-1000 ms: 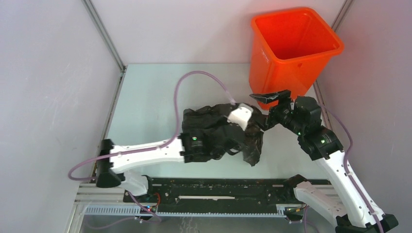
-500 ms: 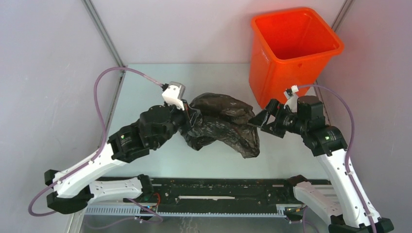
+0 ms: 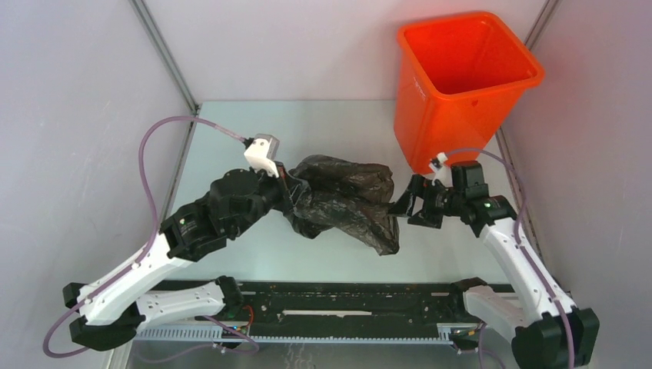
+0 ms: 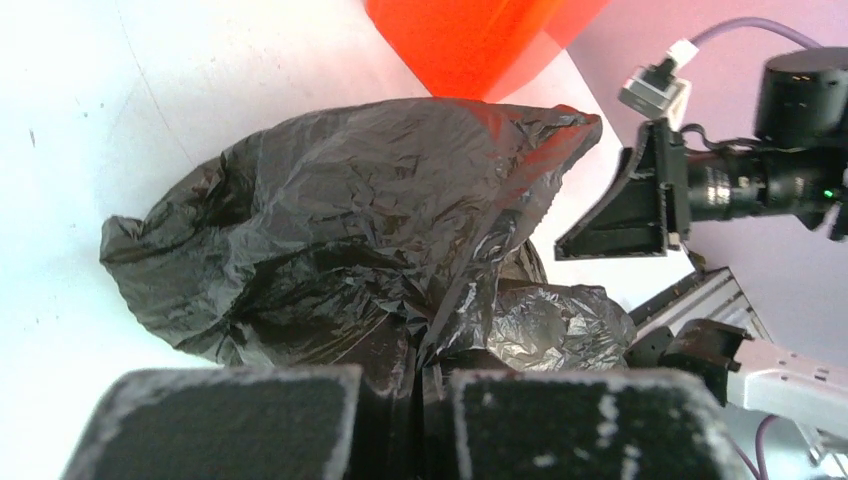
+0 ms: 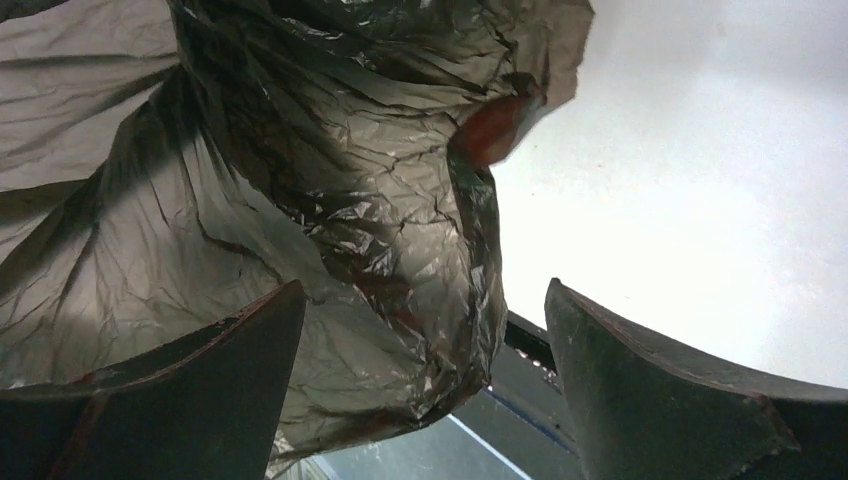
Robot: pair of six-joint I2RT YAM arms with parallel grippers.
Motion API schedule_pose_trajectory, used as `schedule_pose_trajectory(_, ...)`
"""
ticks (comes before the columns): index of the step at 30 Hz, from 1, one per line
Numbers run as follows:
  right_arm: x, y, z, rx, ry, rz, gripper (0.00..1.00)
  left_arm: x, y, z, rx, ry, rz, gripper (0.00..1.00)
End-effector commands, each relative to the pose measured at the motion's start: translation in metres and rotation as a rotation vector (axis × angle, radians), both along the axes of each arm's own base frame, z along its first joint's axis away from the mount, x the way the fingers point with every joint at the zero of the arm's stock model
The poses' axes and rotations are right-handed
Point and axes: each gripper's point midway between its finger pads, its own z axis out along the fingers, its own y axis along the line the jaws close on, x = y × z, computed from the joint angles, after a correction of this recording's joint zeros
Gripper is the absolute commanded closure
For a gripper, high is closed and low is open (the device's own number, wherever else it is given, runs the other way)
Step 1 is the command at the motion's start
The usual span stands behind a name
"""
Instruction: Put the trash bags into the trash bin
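Note:
The crinkled black trash bag [image 3: 346, 201] hangs bunched between the two arms above the pale table. My left gripper [image 3: 291, 192] is shut on its left end; the left wrist view shows the film pinched between the closed fingertips [image 4: 425, 375] and the bag [image 4: 350, 230] billowing beyond. My right gripper [image 3: 401, 206] stands open at the bag's right edge. In the right wrist view a fold of the bag [image 5: 300, 200] droops between the wide-spread fingers [image 5: 200, 380], unpinched. The orange trash bin [image 3: 438, 123] stands upright at the back right, just behind the right gripper.
Grey enclosure walls [image 3: 77, 154] close in both sides. A black metal rail [image 3: 346, 304] runs along the near edge between the arm bases. A purple cable [image 3: 154, 192] loops above the left arm.
The left arm swung from across the bag to its left side, keeping hold. The right gripper opened a little wider and came down and toward the near edge, to the bag's right edge.

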Motion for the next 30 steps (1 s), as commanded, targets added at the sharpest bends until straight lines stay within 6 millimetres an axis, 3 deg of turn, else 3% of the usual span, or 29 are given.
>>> schedule_pose_trajectory(1, 0.022, 0.037, 0.011, 0.069, -0.160, 0.127, 0.01, -0.009, 0.010, -0.003, -0.092, 0.027, 0.013, 1.00)
schedule_pose_trajectory(5, 0.033, 0.042, -0.022, -0.071, -0.140, 0.067, 0.01, -0.012, 0.021, -0.004, -0.106, 0.030, 0.026, 1.00)
schedule_pose_trajectory(8, 0.035, 0.048, -0.039, -0.015, -0.092, 0.020, 0.00, -0.017, 0.030, -0.004, -0.108, 0.020, 0.019, 1.00)
schedule_pose_trajectory(13, 0.025, 0.093, -0.038, 0.196, -0.027, 0.081, 0.01, -0.024, 0.038, -0.011, -0.100, 0.015, -0.004, 1.00)
schedule_pose_trajectory(17, 0.021, 0.129, -0.013, 0.344, -0.039, 0.114, 0.04, -0.027, 0.036, -0.013, -0.069, -0.016, -0.045, 1.00)
schedule_pose_trajectory(20, 0.009, 0.145, -0.001, 0.457, -0.006, 0.081, 0.04, -0.027, 0.035, -0.010, -0.086, -0.034, -0.054, 1.00)
schedule_pose_trajectory(23, 0.006, 0.139, 0.004, 0.492, 0.013, 0.005, 0.04, -0.028, 0.037, 0.008, -0.116, -0.056, -0.054, 1.00)
schedule_pose_trajectory(26, 0.014, 0.119, 0.014, 0.464, -0.027, -0.064, 0.02, -0.025, 0.039, 0.022, -0.100, -0.083, -0.051, 1.00)
schedule_pose_trajectory(30, 0.031, 0.079, 0.023, 0.366, -0.065, -0.088, 0.02, -0.007, 0.061, 0.015, -0.016, -0.071, 0.102, 1.00)
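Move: The left hand already pinches the trash bag high up; the bag's middle hangs about 15 cm to its right, 1 cm ahead and 15 below. The open right hand has the bag's middle about 16 cm to its left and 3 cm ahead, roughly level, its loose side close to the fingertips. From the right hand, the trash bin stands some 25 cm ahead and 18 to the right, its middle about level. Open right hand dips, sweeps 13 cm left at the bag, then rises; left hand draws pinched bag left. ##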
